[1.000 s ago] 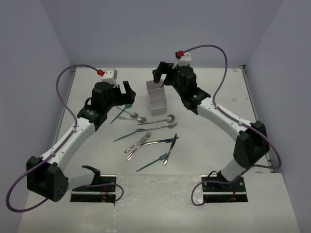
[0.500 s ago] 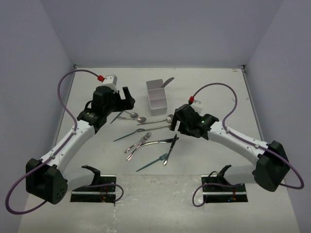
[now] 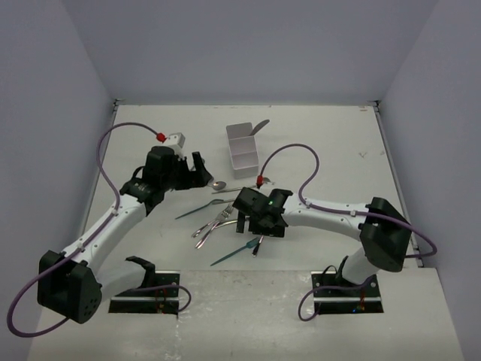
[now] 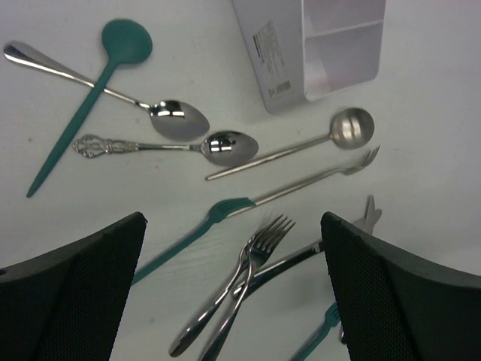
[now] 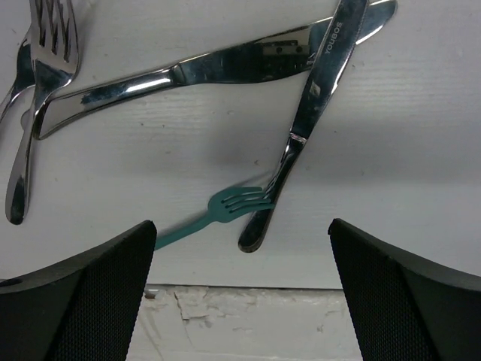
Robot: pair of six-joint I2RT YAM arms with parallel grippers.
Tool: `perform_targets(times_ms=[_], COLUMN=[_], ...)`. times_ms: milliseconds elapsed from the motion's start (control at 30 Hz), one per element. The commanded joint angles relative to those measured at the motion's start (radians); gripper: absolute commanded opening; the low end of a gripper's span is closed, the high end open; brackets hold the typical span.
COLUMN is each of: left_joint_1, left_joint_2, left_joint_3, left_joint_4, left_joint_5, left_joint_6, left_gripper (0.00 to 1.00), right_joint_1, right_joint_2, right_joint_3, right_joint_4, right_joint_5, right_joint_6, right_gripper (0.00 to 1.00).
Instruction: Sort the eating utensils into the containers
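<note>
The white container (image 3: pixel 242 150) stands at the back centre with one silver utensil (image 3: pixel 259 126) leaning out of it; its compartments (image 4: pixel 342 37) also show in the left wrist view. The other eating utensils lie loose: a teal spoon (image 4: pixel 113 47), silver spoons (image 4: pixel 179 119), a round-bowled spoon (image 4: pixel 352 126), a teal fork (image 4: pixel 222 209), two crossed silver forks (image 4: pixel 259 248). My left gripper (image 3: pixel 201 171) (image 4: pixel 231 226) hangs open above them, empty. My right gripper (image 3: pixel 252 226) (image 5: pixel 242 248) is open and empty over two silver knives (image 5: pixel 225 64) and a small teal fork (image 5: pixel 237 201).
The table's front edge (image 5: pixel 248 289) runs just below the right gripper, with a lower cracked surface beyond it. Grey walls close in the table on the left, back and right. Both arm bases (image 3: pixel 146 289) sit at the near edge.
My right arm has swung from above the container down to the knives near the front edge, leaving a silver utensil leaning in the container. My left gripper has shifted lower and towards the front edge.
</note>
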Motion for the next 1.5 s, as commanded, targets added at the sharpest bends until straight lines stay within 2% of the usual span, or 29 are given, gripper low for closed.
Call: perform_targets(times_ms=[0, 67, 100, 167, 200, 267, 300, 367, 467, 600, 733, 800, 967, 1067, 1100, 1167, 1267, 1300, 1367, 1433, 1467], left_joint_1=[-0.035, -0.147, -0.240, -0.325, -0.410, -0.509, -0.625, -0.767, -0.872, -0.911, -0.911, -0.913, -0.911, -0.911, -0.911, -0.911, -0.911, -0.911, -0.911, -0.911, -0.911], left_joint_2=[-0.071, -0.088, -0.085, -0.059, -0.045, -0.007, 0.017, 0.044, 0.112, 0.231, 0.349, 0.352, 0.363, 0.423, 0.450, 0.473, 0.484, 0.487, 0.490, 0.493, 0.493], left_joint_3=[-0.050, -0.081, -0.092, -0.102, -0.112, -0.131, -0.144, -0.126, -0.103, -0.073, 0.034, 0.065, 0.060, 0.065, 0.065, 0.062, 0.036, 0.036, 0.046, 0.062, 0.069], left_joint_4=[-0.062, -0.103, -0.119, -0.174, -0.192, -0.211, -0.214, -0.240, -0.286, -0.297, -0.318, -0.289, -0.251, -0.229, -0.222, -0.217, -0.199, -0.196, -0.192, -0.189, -0.191], left_joint_5=[0.124, 0.112, 0.091, 0.043, 0.019, 0.019, -0.003, -0.027, -0.087, -0.174, -0.265, -0.221, -0.276, -0.252, -0.238, -0.236, -0.258, -0.264, -0.267, -0.294, -0.302], left_joint_6=[-0.001, -0.010, -0.017, -0.028, -0.045, -0.069, -0.095, -0.105, -0.097, -0.059, -0.042, -0.016, 0.018, 0.035, 0.038, 0.033, 0.013, 0.012, 0.018, 0.032, 0.036], left_gripper=[1.00, 1.00, 1.00, 1.00, 1.00, 1.00, 1.00, 1.00, 1.00, 1.00, 0.99, 0.98, 0.98, 0.90, 0.84, 0.80, 0.64, 0.53, 0.42, 0.16, 0.09], right_joint_1=[-0.003, -0.008, -0.018, -0.046, -0.084, -0.127, -0.171, -0.216, -0.236, -0.247, -0.245, -0.245, -0.247, -0.247, -0.247, -0.245, -0.247, -0.247, -0.247, -0.247, -0.247], right_joint_2=[-0.051, -0.116, -0.143, -0.224, -0.253, -0.314, -0.378, -0.449, -0.571, -0.663, -0.681, -0.684, -0.703, -0.718, -0.723, -0.733, -0.763, -0.769, -0.778, -0.783, -0.783], right_joint_3=[-0.027, -0.069, -0.078, -0.113, -0.130, -0.187, -0.207, -0.252, -0.275, -0.296, -0.309, -0.313, -0.333, -0.344, -0.348, -0.355, -0.376, -0.381, -0.393, -0.394, -0.391], right_joint_4=[-0.030, -0.058, -0.070, -0.116, -0.121, -0.135, -0.139, -0.142, -0.152, -0.150, -0.150, -0.152, -0.139, -0.130, -0.132, -0.132, -0.124, -0.119, -0.101, -0.087, -0.087], right_joint_5=[-0.003, 0.031, 0.054, 0.066, 0.066, 0.058, 0.057, 0.077, 0.112, 0.115, 0.112, 0.117, 0.129, 0.134, 0.140, 0.144, 0.150, 0.149, 0.149, 0.158, 0.161], right_joint_6=[0.137, 0.186, 0.194, 0.206, 0.199, 0.177, 0.159, 0.144, 0.116, 0.107, 0.098, 0.090, 0.087, 0.087, 0.088, 0.090, 0.108, 0.108, 0.107, 0.102, 0.101], right_gripper=[0.99, 0.99, 0.99, 0.99, 0.99, 0.99, 0.99, 0.99, 0.99, 0.99, 0.99, 0.99, 0.99, 0.99, 0.99, 0.99, 0.99, 0.99, 0.99, 0.99, 0.99])
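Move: The green fork lies about 21 cm back, 12 cm right and 16 cm below the open left hand. Of the fork, the black-handled knife is some 8 cm right and 5 cm farther out, the curved knife 9 cm out and 3 cm right, and the crossed forks 7 cm out and 5 cm left. From the right hand, the green fork is about 7 cm back, 5 cm left and 6 cm down. Left hand swings back about 20 cm, down and right, to pinch the green fork's handle; right hand withdraws rightward. ##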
